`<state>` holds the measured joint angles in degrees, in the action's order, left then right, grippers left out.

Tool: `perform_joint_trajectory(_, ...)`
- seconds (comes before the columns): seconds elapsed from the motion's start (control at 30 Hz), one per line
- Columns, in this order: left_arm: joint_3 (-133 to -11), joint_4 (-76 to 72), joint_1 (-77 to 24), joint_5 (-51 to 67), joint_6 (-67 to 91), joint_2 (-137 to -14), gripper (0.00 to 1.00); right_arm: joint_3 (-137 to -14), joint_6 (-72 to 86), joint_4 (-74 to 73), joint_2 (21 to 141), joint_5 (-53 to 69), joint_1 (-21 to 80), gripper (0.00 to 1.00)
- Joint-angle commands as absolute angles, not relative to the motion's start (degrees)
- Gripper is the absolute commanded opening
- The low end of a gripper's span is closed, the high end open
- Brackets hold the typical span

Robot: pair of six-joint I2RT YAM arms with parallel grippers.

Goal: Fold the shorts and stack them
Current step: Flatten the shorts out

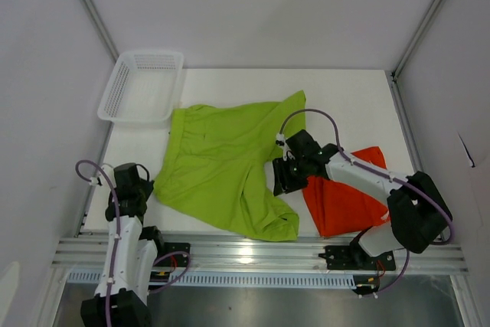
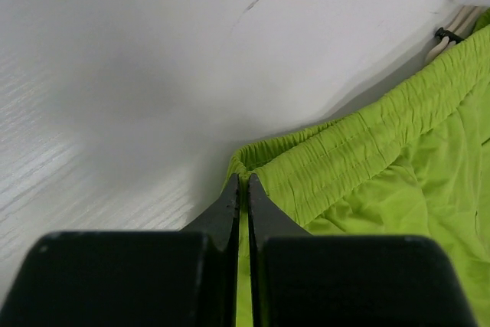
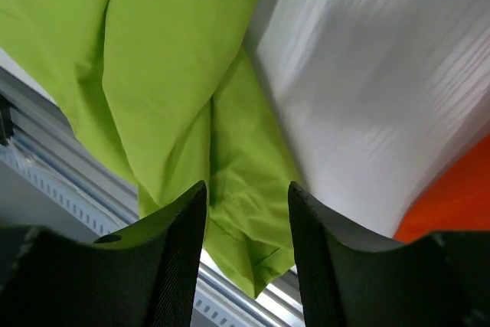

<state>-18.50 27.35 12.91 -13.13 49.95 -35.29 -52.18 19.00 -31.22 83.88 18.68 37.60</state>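
The lime green shorts (image 1: 218, 162) lie spread across the middle of the table, with one leg hanging toward the front rail. My left gripper (image 1: 151, 188) is at their left edge. In the left wrist view this gripper (image 2: 243, 183) is shut on the corner of the elastic waistband (image 2: 344, 151), and green fabric shows between the jaws. White drawstrings (image 2: 453, 27) peek out at the far right. The orange shorts (image 1: 344, 201) lie bunched at the right front. My right gripper (image 1: 282, 178) hovers over the green shorts' right edge. It is open (image 3: 246, 189) above a green fold (image 3: 253, 212) and holds nothing.
A white mesh basket (image 1: 142, 86) stands at the back left corner of the table. The aluminium rail (image 1: 260, 250) runs along the front edge, under the hanging green leg. White walls close in both sides. A strip of orange fabric (image 3: 459, 197) shows beside my right finger.
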Motion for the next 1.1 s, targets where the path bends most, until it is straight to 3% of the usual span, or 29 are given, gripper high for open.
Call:
perform_joint_trajectory(0.0, -16.6, 24.1, 13.9, -12.9, 49.3, -32.8, 0.0, -50.2, 21.8, -27.9, 78.5, 15.9, 41.4, 0.5)
perform_joint_trajectory(0.5, -16.7, 23.8, 14.4, -12.8, 48.7, -33.4, 0.0, -43.2, 27.3, -21.4, 79.9, 18.3, 48.7, 0.53)
perform_joint_trajectory(0.6, -16.4, 23.9, 14.5, -12.8, 48.7, -32.8, 0.0, -43.5, 27.2, -20.2, 81.3, 20.0, 49.6, 0.4)
perform_joint_trajectory(0.63, -16.4, 24.1, 14.5, -12.9, 48.7, -32.7, 0.0, -43.7, 26.9, -20.0, 81.6, 21.8, 49.6, 0.26)
perform_joint_trajectory(0.7, -16.6, 24.1, 14.6, -12.9, 48.6, -32.4, 0.0, -44.6, 25.8, -20.4, 81.7, 23.0, 49.7, 0.16)
perform_joint_trajectory(0.77, -16.6, 24.3, 14.8, -12.8, 48.5, -32.6, 0.0, -45.9, 24.8, -22.6, 81.7, 22.6, 49.5, 0.0)
perform_joint_trajectory(1.07, -17.1, 24.7, 15.8, -12.3, 48.1, -33.6, 0.0, -54.9, 19.6, -32.2, 81.3, 15.2, 40.6, 0.0)
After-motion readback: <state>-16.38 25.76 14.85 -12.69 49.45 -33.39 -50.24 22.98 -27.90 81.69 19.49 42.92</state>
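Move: The fold running down the shorts' near leg lies about 6 cm back, 3 cm to the left and 3 cm below the right hand, which hangs half open. That leg's hem is some 13 cm back and about straight below in line; the folded red shorts lie roughly 20 cm to the right, level with it. The left hand still pinches the waistband corner; from there the fold is some 40 cm right and 7 cm back. The green shorts' near leg is taken by its fold: the right hand draws back about 6 cm, drifting left and sinking a little onto the cloth, and its half-open fingers shut on it. It then turns and goes forward some 4 cm while rising 2–3 cm with the pinch. The left hand stays in place, keeping the waistband corner pinched. ##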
